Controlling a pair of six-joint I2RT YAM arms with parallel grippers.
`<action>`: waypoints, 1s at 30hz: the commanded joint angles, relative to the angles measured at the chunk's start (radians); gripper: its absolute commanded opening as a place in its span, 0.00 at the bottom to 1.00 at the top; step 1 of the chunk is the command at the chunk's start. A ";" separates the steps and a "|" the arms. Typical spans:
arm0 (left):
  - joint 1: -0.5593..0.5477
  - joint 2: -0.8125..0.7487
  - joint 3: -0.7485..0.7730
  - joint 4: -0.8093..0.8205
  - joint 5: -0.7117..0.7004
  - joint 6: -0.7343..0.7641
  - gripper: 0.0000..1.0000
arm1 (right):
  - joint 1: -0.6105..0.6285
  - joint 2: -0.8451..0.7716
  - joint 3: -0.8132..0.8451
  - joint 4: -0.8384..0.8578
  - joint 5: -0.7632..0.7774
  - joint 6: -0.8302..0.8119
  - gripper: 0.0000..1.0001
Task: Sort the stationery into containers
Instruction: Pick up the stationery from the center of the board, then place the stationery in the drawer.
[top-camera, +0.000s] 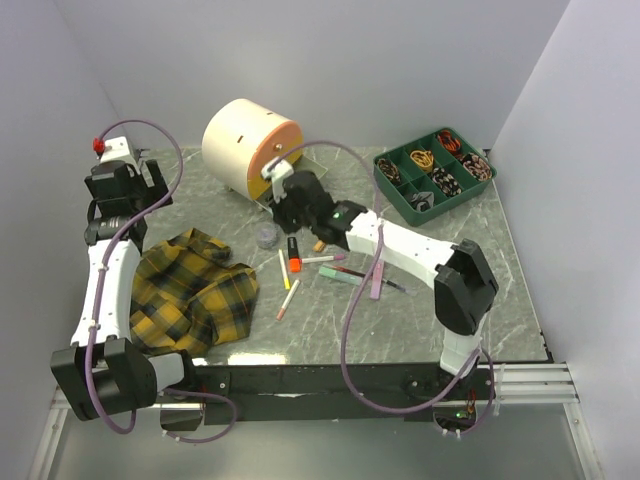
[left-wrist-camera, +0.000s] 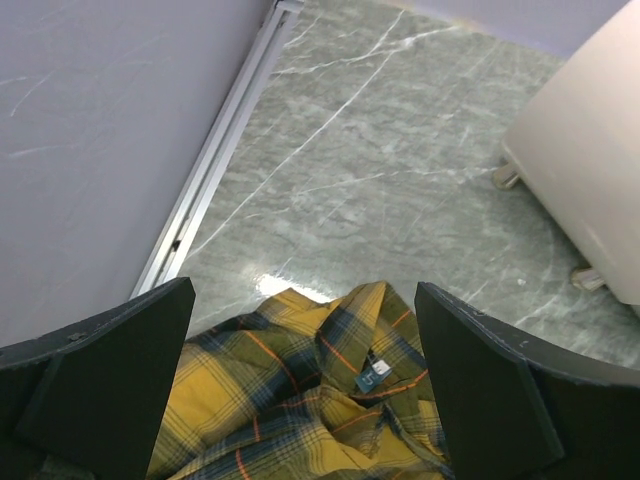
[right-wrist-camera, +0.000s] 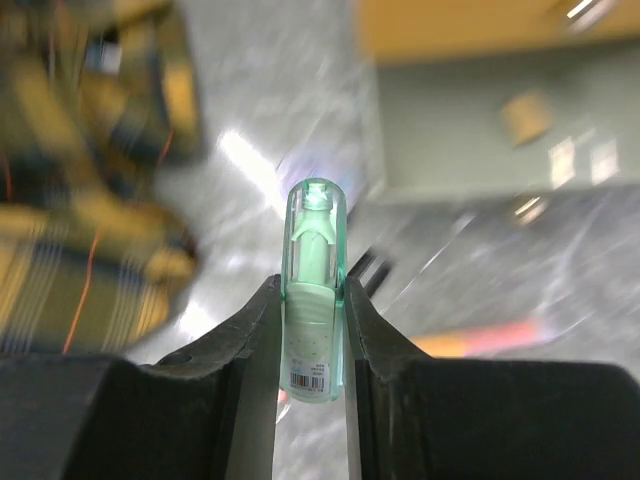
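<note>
A pale green highlighter (right-wrist-camera: 314, 290) with a clear cap stands upright between my right gripper's (right-wrist-camera: 309, 292) jaws, which are shut on it. In the top view that gripper (top-camera: 290, 205) hovers just in front of the cream drum-shaped chest (top-camera: 245, 140), near its orange drawer face (top-camera: 277, 152). More stationery lies on the marble: an orange marker (top-camera: 294, 255), a yellow pen (top-camera: 284, 270), a pink pen (top-camera: 288, 298), a lilac marker (top-camera: 377, 278), a green marker (top-camera: 340, 277) and a clear round pot (top-camera: 266, 236). My left gripper (left-wrist-camera: 302, 295) is open at the far left (top-camera: 140, 195).
A yellow-black plaid cloth (top-camera: 190, 290) is bunched at the left, under the left gripper (left-wrist-camera: 300, 400). A green compartment tray (top-camera: 385, 180) holding small items sits at the back right. The chest's side (left-wrist-camera: 590, 170) stands right of the left gripper. White walls enclose the table.
</note>
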 joint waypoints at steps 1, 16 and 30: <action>0.006 0.009 0.050 0.019 0.047 -0.029 0.99 | -0.073 0.069 0.119 0.026 0.016 -0.047 0.00; 0.023 0.100 0.116 -0.003 0.093 -0.050 1.00 | -0.214 0.313 0.369 0.027 0.034 -0.073 0.00; 0.038 0.118 0.105 -0.003 0.104 -0.058 1.00 | -0.223 0.399 0.432 0.043 0.035 -0.024 0.03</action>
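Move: The open drawer of the drum-shaped chest, where the small green tube already held in the right fingers is being taken, lies about 17 cm ahead of the right hand, some 3 cm to its right and 13 cm below. The clear round tub sits about 6 cm ahead and 5 cm left, the black-and-orange highlighter almost directly under the hand, 1 cm right, and the orange marker 6 cm ahead and 9 cm right, all roughly 16 cm down. From the left hand the drawer is about 14 cm ahead, 34 cm right and 19 cm below. The green tube, still pinched upright in the right fingers, is carried forward about 15 cm from above the loose pens to over the open drawer, quick at first, then slowing. The right hand drifts slightly right and turns about 13 degrees clockwise, rising briefly, dipping some 6 cm, then lifting again by about 3 cm; its fingers keep their hold. The empty left hand eases forward 2 to 3 cm, staying open. ##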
